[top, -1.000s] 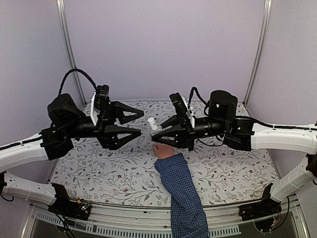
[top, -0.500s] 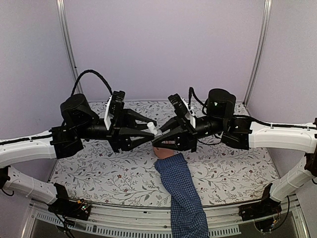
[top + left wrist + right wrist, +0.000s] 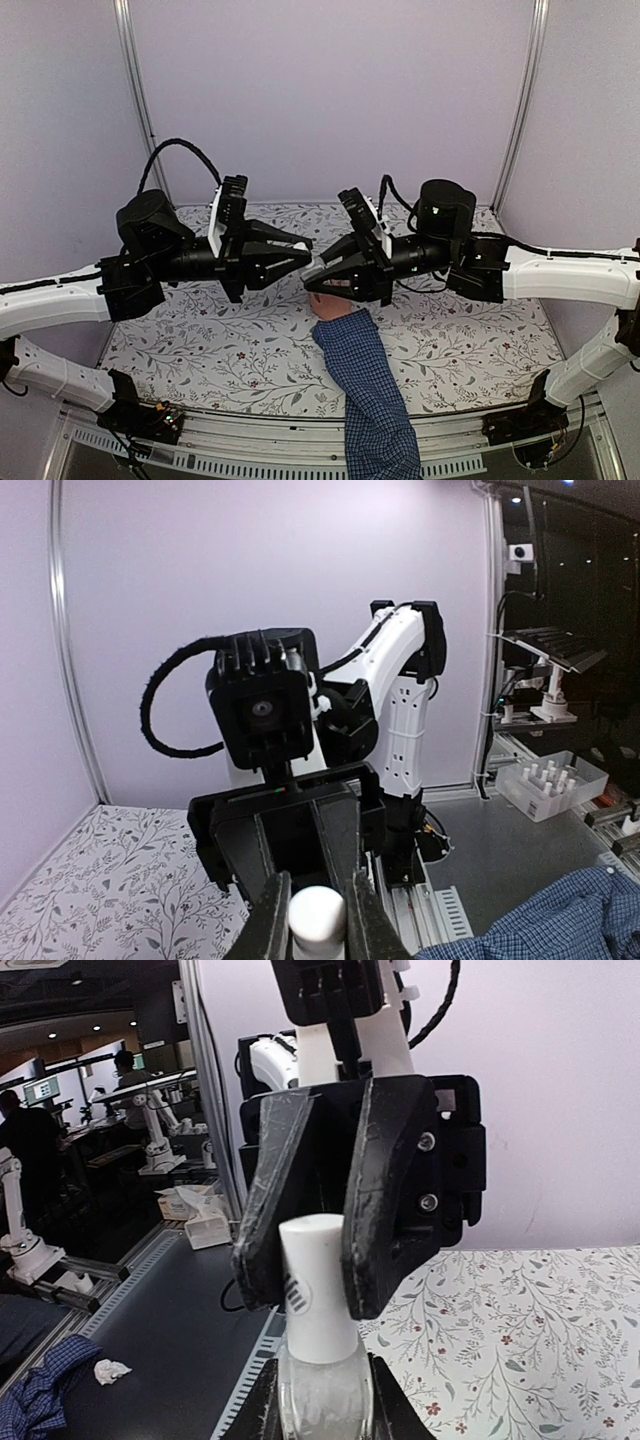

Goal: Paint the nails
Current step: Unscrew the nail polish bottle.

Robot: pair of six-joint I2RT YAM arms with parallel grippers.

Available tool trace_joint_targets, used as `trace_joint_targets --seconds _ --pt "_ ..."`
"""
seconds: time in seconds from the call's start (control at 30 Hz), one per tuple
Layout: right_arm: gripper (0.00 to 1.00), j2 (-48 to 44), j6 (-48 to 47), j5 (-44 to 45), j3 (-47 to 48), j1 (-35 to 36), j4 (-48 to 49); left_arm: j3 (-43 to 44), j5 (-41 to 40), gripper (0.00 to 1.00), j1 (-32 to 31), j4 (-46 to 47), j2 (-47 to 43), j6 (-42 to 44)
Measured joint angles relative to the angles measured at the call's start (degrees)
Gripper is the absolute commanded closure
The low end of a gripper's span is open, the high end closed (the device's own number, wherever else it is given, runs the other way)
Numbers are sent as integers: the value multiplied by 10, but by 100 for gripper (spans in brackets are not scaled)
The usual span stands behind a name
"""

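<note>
A small pale hand (image 3: 328, 305) lies on the flowered table at the end of a blue checked sleeve (image 3: 372, 395); its nails are too small to make out. Just above it my two grippers meet tip to tip. My right gripper (image 3: 320, 272) (image 3: 320, 1405) is shut on the clear glass body of a nail polish bottle (image 3: 322, 1385). My left gripper (image 3: 306, 251) (image 3: 318, 912) is shut on the bottle's white cap (image 3: 318, 1280) (image 3: 318, 918), its fingers (image 3: 385, 1190) pressed on either side of it.
The flowered table cover (image 3: 200, 340) spreads under both arms. Purple walls and metal posts (image 3: 138, 90) close the back and sides. The sleeve runs to the near edge between the arm bases.
My left gripper has swung right to the bottle and closed on its white cap. The right gripper has kept hold of the bottle almost in place.
</note>
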Motion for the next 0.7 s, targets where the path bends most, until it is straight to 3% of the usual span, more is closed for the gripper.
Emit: trace_joint_targets --seconds 0.7 --pt "100 -17 -47 279 0 2 -54 33 -245 100 -2 -37 41 -90"
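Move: The left fingers already hold the white cap of the upright nail polish bottle, with the glass body about 4 cm straight below them. The right fingers already hold that glass body, the cap about 4 cm straight above them. The person's hand lies flat on the table roughly 22 cm ahead of both grippers and 3 cm to their right, about 34 cm below the left one and 30 cm below the right. Cap and glass stay pinched in the left and right fingers while the two wrists twist against each other: the left turns the cap counter-clockwise, the right turns the bottle clockwise, roughly 25 degrees each. Meanwhile both hands swing forward together by about 8 cm, sinking only slightly, and the left also rolls a little about its fingers. ##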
